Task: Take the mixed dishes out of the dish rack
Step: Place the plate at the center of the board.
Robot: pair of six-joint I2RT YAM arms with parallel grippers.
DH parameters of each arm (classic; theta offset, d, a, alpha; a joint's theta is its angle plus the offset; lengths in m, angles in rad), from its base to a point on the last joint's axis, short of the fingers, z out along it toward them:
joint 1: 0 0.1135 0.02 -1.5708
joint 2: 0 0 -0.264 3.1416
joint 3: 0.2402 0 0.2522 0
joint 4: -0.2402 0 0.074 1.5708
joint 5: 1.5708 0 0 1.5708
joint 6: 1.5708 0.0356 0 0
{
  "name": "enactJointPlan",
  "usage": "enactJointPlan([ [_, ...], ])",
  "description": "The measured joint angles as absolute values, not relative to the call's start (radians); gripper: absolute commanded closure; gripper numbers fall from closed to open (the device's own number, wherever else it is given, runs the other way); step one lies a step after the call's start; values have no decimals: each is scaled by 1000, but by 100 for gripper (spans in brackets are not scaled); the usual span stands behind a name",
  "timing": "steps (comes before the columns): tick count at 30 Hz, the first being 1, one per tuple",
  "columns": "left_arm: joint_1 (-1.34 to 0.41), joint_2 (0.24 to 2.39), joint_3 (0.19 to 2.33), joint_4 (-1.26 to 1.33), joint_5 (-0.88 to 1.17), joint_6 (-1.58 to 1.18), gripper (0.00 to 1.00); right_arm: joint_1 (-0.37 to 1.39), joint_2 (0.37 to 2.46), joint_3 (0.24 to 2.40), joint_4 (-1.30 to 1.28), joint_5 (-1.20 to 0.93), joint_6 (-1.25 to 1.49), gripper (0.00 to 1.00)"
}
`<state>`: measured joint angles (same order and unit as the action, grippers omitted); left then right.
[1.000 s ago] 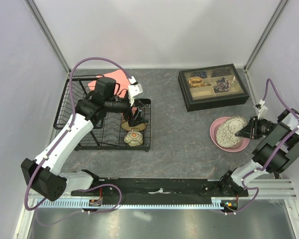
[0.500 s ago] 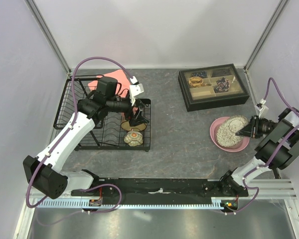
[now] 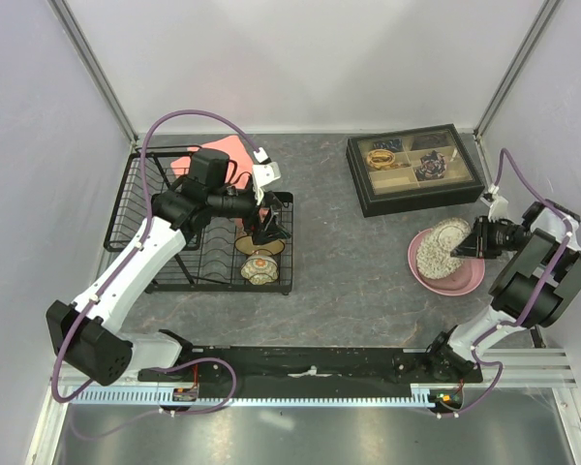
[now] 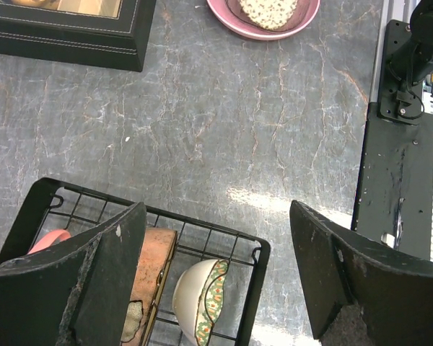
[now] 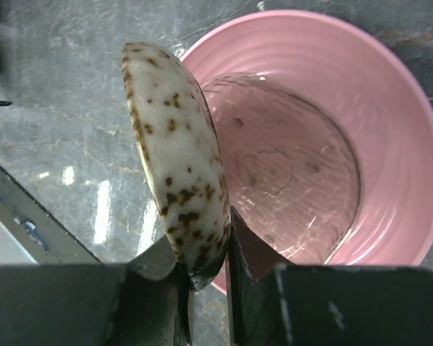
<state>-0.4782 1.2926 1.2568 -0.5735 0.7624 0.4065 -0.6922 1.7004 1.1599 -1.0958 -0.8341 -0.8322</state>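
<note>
The black wire dish rack [image 3: 189,232] stands at the left. In its right end sit the small floral bowl [image 3: 259,266] [image 4: 198,299] and a pinkish mug [image 4: 153,263]. My left gripper [image 3: 267,226] [image 4: 216,281] hangs open above them, and one finger [image 4: 108,274] covers part of the mug. At the right, my right gripper [image 3: 470,247] [image 5: 202,270] is shut on the rim of the cream speckled bowl [image 3: 439,247] [image 5: 177,158]. It holds the bowl tilted on edge over the pink plate [image 3: 460,283] [image 5: 390,158].
A black compartmented tray [image 3: 413,167] [image 4: 65,36] of trinkets stands at the back right. A pink cloth [image 3: 213,150] lies behind the rack. The black base rail [image 3: 310,363] [image 4: 400,180] runs along the near edge. Grey walls close in both sides.
The right gripper has shifted slightly, still holding the speckled bowl tilted on edge. The left arm has barely moved.
</note>
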Motion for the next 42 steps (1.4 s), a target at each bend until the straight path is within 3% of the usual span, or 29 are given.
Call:
enactJointPlan([
  [9, -478, 1293, 1257, -573, 762, 407, 14, -674, 1700, 1156, -1003, -804, -751, 87],
  [24, -478, 1293, 1253, -573, 762, 407, 14, -672, 1703, 1135, -953, -786, -710, 53],
  [42, -478, 1293, 1244, -573, 762, 407, 14, -672, 1702, 1082, -872, -709, -686, 45],
])
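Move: The right hand still grips the speckled plate by its rim, tilted steeply. The clear glass dish it is going into has its middle about 4 cm to this hand's left, 3 cm back and 6 cm below. The pink plate under the dish is centred about 4 cm left, 2 cm back and 7 cm below, and the jewelry box some 22 cm ahead, 10 cm left and 5 cm below. From the idle left hand the glass dish lies about 39 cm right, 3 cm back and 24 cm down. The right hand first eases the held speckled plate about 1.5 cm forward with a slight drift left and down, then nearly stops while its fingers begin to part, and the squeeze on the rim falls away. With the fingers spreading to about half open, it sinks some 2.5 cm more and drifts left towards the glass dish, its left side dipping and the hand turning slightly clockwise, so that the fingertips end loosely on either side of the plate's near rim. ##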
